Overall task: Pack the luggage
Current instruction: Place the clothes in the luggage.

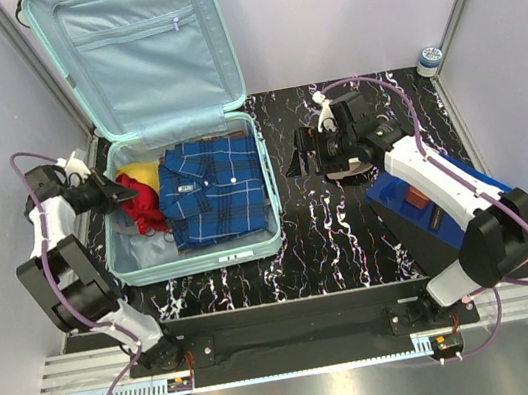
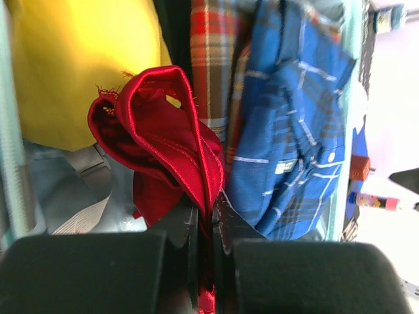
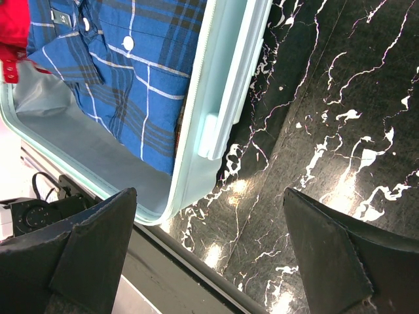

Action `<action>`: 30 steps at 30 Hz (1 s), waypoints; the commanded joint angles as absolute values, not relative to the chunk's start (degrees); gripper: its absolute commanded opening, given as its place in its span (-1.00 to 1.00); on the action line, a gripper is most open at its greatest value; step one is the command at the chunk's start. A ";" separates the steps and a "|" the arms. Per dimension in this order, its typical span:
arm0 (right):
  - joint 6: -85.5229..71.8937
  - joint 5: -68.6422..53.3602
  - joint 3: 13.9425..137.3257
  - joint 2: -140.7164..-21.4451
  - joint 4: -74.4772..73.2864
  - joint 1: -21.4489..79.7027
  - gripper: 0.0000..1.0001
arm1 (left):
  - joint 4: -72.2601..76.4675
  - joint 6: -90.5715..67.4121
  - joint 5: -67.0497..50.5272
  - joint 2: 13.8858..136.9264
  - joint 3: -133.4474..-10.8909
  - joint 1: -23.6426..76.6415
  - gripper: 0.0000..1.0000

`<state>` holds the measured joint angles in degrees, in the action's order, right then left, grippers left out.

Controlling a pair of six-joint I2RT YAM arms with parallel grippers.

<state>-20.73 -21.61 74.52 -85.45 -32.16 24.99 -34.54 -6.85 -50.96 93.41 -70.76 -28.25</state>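
Observation:
The luggage (image 1: 199,262), a mint-green suitcase, lies open at the table's left with its lid propped against the back wall. Inside are a folded blue plaid shirt (image 1: 214,191), a yellow garment (image 1: 143,170) and a red cloth (image 1: 144,205). My left gripper (image 1: 126,192) reaches in over the left rim and is shut on the red cloth (image 2: 163,131), which bunches up above the jaws (image 2: 208,209). My right gripper (image 1: 297,164) hovers open over the bare table just right of the suitcase wall (image 3: 222,98), with nothing between its fingers (image 3: 209,193).
A flat blue box (image 1: 402,205) with an orange item (image 1: 415,201) on it lies at the right under my right arm. A small round container (image 1: 431,59) stands at the back right corner. The black marble tabletop (image 1: 332,237) runs between suitcase and box.

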 commanded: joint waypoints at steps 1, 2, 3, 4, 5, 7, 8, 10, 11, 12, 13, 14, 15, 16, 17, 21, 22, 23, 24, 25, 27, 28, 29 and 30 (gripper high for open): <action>-20.48 -21.01 74.44 -82.79 -30.06 24.70 0.99 | -31.55 -4.66 -50.80 94.13 -70.49 -26.72 -1.00; -20.57 -21.01 74.27 -82.71 -30.15 24.70 0.99 | -31.55 -4.48 -49.84 94.30 -70.23 -26.63 -1.00; -20.65 -20.92 74.18 -82.71 -29.97 24.70 0.99 | -31.55 -4.40 -48.88 94.48 -69.96 -26.72 -1.00; -20.65 -20.92 74.09 -82.62 -29.88 24.70 0.99 | -31.38 -4.39 -47.48 94.48 -69.79 -26.63 -1.00; -20.65 -21.09 74.00 -82.62 -29.88 24.70 0.99 | -31.55 -4.31 -45.37 94.92 -69.52 -26.63 -1.00; -21.00 -21.27 73.92 -82.53 -29.71 24.78 0.99 | -31.55 -4.48 -44.48 95.27 -69.61 -26.72 -1.00; -21.01 -21.36 73.83 -82.53 -29.62 24.70 0.99 | -31.64 -4.57 -43.86 95.62 -69.78 -26.72 -1.00; -21.01 -21.53 73.83 -82.62 -29.44 24.70 0.99 | -31.64 -4.75 -42.20 95.71 -69.79 -26.63 -1.00; -21.09 -21.53 73.83 -82.70 -29.44 24.70 0.99 | -31.64 -4.92 -39.75 95.63 -69.79 -26.72 -1.00; -21.01 -21.53 73.83 -82.71 -29.44 24.70 1.00 | -31.73 -5.01 -38.77 95.45 -69.70 -26.72 -1.00; -21.09 -21.53 73.83 -82.71 -29.44 24.70 0.99 | -31.64 -5.18 -36.50 95.28 -69.87 -26.54 -0.90; -21.27 -21.53 73.83 -82.71 -29.44 24.70 0.99 | -31.73 -5.62 -35.52 95.01 -69.87 -26.54 -0.84; -21.27 -21.62 73.83 -82.62 -29.44 24.70 0.99 | -31.82 -5.71 -34.46 94.49 -69.87 -26.54 -0.71; -21.36 -21.62 73.74 -82.70 -29.44 24.70 0.99 | -31.90 -5.80 -32.19 94.13 -69.79 -26.46 -0.52; -21.44 -21.80 73.83 -82.71 -29.36 24.70 0.99 | -32.17 -5.97 -30.95 93.78 -69.70 -26.37 -0.15; -21.62 -22.24 73.74 -82.70 -29.44 24.70 0.99 | -33.13 -5.98 -25.32 92.02 -69.52 -25.49 0.41; -21.71 -22.24 73.65 -82.62 -29.36 24.70 0.99 | -33.48 -5.98 -23.05 91.33 -69.61 -25.23 0.49; -21.80 -22.24 73.65 -82.53 -29.36 24.70 0.99 | -34.10 -6.15 -21.72 90.88 -69.70 -25.14 0.53; -21.80 -22.32 73.57 -82.44 -29.44 24.70 0.99 | -34.36 -6.15 -20.66 90.44 -69.70 -25.14 0.56; -21.80 -22.24 73.56 -82.44 -29.44 24.70 0.99 | -34.63 -6.15 -18.48 89.48 -69.78 -25.14 0.57; -21.97 -22.32 73.56 -82.35 -29.44 24.70 0.99 | -35.42 -6.24 -16.45 88.34 -69.79 -25.22 0.64; -21.89 -22.32 73.56 -82.35 -29.36 24.70 0.99 | -35.59 -6.41 -14.78 86.85 -69.79 -25.14 0.65; -22.06 -22.41 73.65 -82.35 -29.36 24.61 1.00 | -35.94 -6.76 -13.90 86.23 -69.87 -25.14 0.66; -22.06 -22.41 73.65 -82.44 -29.36 24.70 0.99 | -36.21 -7.12 -13.02 85.44 -69.79 -25.22 0.68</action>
<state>-21.45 -21.71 73.52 -84.49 -31.14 24.97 -35.57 -7.16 -23.16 90.17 -69.71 -24.16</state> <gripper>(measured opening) 0.994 0.820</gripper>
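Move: My left hand already holds the red cloth by a gathered end, over the left strip of the suitcase. The bare spot for it is about 10 cm below, 2 cm back and 1 cm to the right. From this hand, the yellow hat lies some 7 cm ahead and 4 cm to the right, the blue plaid shirt 20 cm to the right and 3 cm ahead, both about 9 cm lower. From my right hand, the spot is roughly 43 cm left, 5 cm back and 14 cm down. I lower the red cloth about 5 cm into the case just short of the yellow hat, drifting left towards the case's left wall as I sink. Near the bottom I open my left fingers wide and let go, then rise about 1.5 cm, still easing left; all the while the wrist rolls its left side up some 20 degrees and swings a little counter-clockwise. ##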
